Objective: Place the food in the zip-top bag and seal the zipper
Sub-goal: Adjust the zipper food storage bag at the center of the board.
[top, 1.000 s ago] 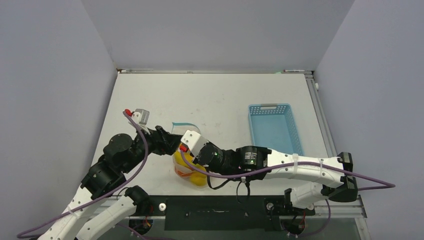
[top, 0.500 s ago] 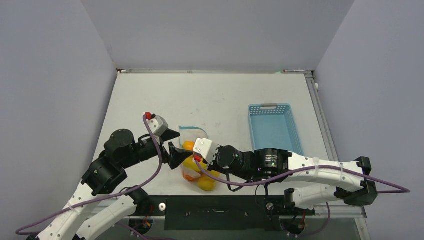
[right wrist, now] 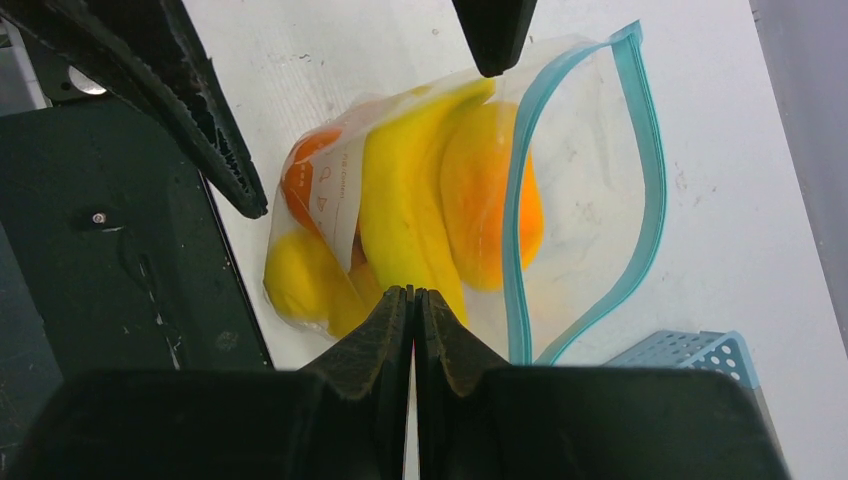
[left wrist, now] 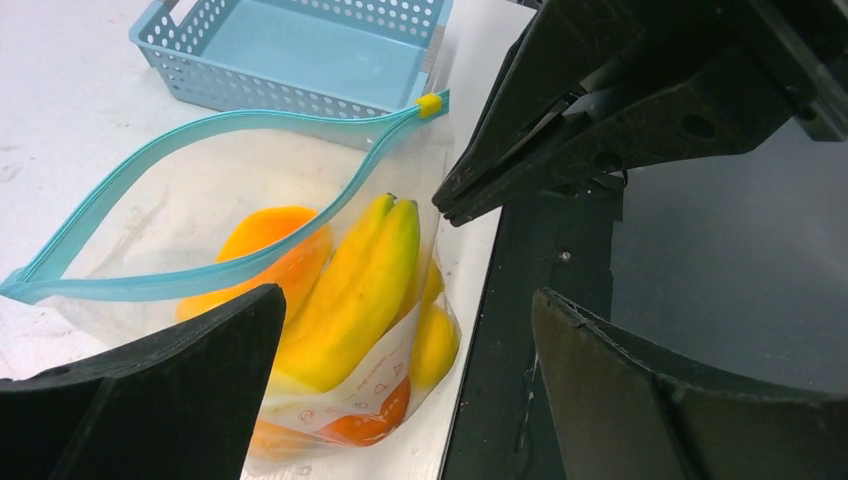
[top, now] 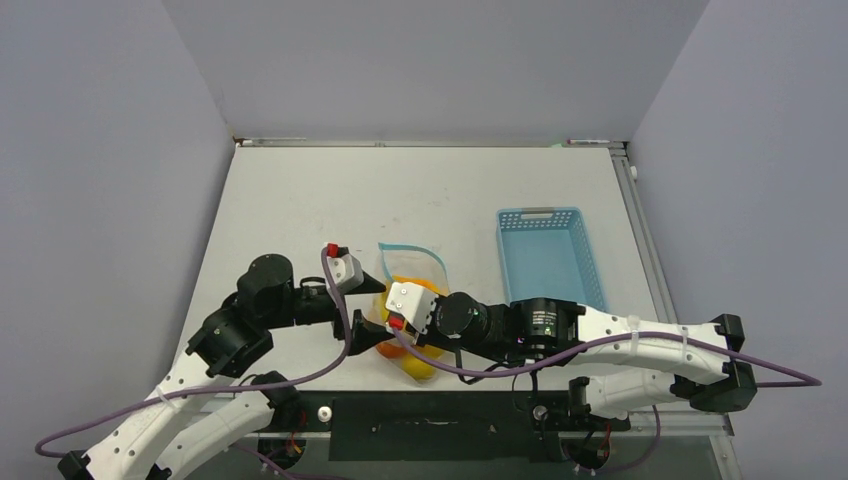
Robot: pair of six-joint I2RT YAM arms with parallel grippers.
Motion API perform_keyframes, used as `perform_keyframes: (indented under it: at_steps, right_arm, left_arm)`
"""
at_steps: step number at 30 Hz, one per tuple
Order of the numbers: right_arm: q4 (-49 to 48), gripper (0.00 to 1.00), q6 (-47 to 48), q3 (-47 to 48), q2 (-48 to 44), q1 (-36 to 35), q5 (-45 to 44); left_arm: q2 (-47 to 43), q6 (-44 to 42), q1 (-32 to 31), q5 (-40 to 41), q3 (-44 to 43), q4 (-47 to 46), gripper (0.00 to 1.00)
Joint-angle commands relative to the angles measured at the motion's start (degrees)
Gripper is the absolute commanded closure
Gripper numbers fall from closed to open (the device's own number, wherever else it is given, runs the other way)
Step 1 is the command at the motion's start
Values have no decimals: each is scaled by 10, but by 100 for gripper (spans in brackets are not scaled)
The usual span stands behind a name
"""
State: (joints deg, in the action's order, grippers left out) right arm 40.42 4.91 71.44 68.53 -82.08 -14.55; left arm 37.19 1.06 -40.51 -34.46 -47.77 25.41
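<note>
The clear zip-top bag lies at the table's near edge with the food inside it: yellow bananas, an orange fruit and a yellow round. Its teal zipper forms a wide loop, the two strips apart. My left gripper is open, with its fingers to either side of the bag's filled end and not touching it. My right gripper is shut, its tips just over the bananas at the bag's side. No film shows between its jaws.
A light blue mesh basket stands to the right of the bag, nothing showing inside it. The black rail of the near table edge runs right beside the bag's bottom. Grey walls close the table's left, right and far sides.
My left gripper has swung right towards the bag and opened wide. The bag and its zipper loop have shifted right. My right gripper moved slightly right and stayed shut.
</note>
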Motion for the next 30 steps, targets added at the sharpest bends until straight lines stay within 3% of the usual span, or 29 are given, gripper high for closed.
perform_keyframes:
  at_steps: [1,5,13,19,30]
  right_arm:
    - [-21,95,3,-6,-22,4,-8]
    - [-26,94,-18,-4,-37,4,-42]
    - [-5,50,-102,8,-80,4,-113]
    - [28,29,-171,6,-87,17,-136]
    - [30,22,-228,-46,-81,115,7]
  left_arm:
    - [4,-27,-8,-14,3,-32,10]
    - [4,-20,-8,-17,17,-39,11]
    - [-17,-14,-8,-19,38,-53,11]
    - [-36,6,-8,-22,46,-60,11]
    - [-60,22,-7,-41,63,-73,11]
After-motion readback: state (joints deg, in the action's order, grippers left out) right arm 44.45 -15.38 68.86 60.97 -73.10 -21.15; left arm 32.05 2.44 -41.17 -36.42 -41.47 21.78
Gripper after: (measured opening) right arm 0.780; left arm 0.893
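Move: The yellow slider, at the right-hand end of the bag's zipper, lies about 7 cm to the right of the right hand, 5 cm ahead and 4 cm below it. The bananas in the bag lie about 3 cm ahead and 5 cm below, neither left nor right. The mango is some 8 cm ahead, also without sideways offset, and 5 cm below. From the left hand the slider is roughly 12 cm to the right, level fore and aft, 6 cm below. The right hand's shut fingertips come free of the bag film and spread wide, heading for the slider: the hand goes about 5 cm right and 4 cm forward, arching up some 4 cm and mostly back down, while turning roughly 25 degrees clockwise, and ends with its fingers either side of the slider end. The left hand, still wide open at the bag's left, sinks a little, then eases back about 1.5 cm. ##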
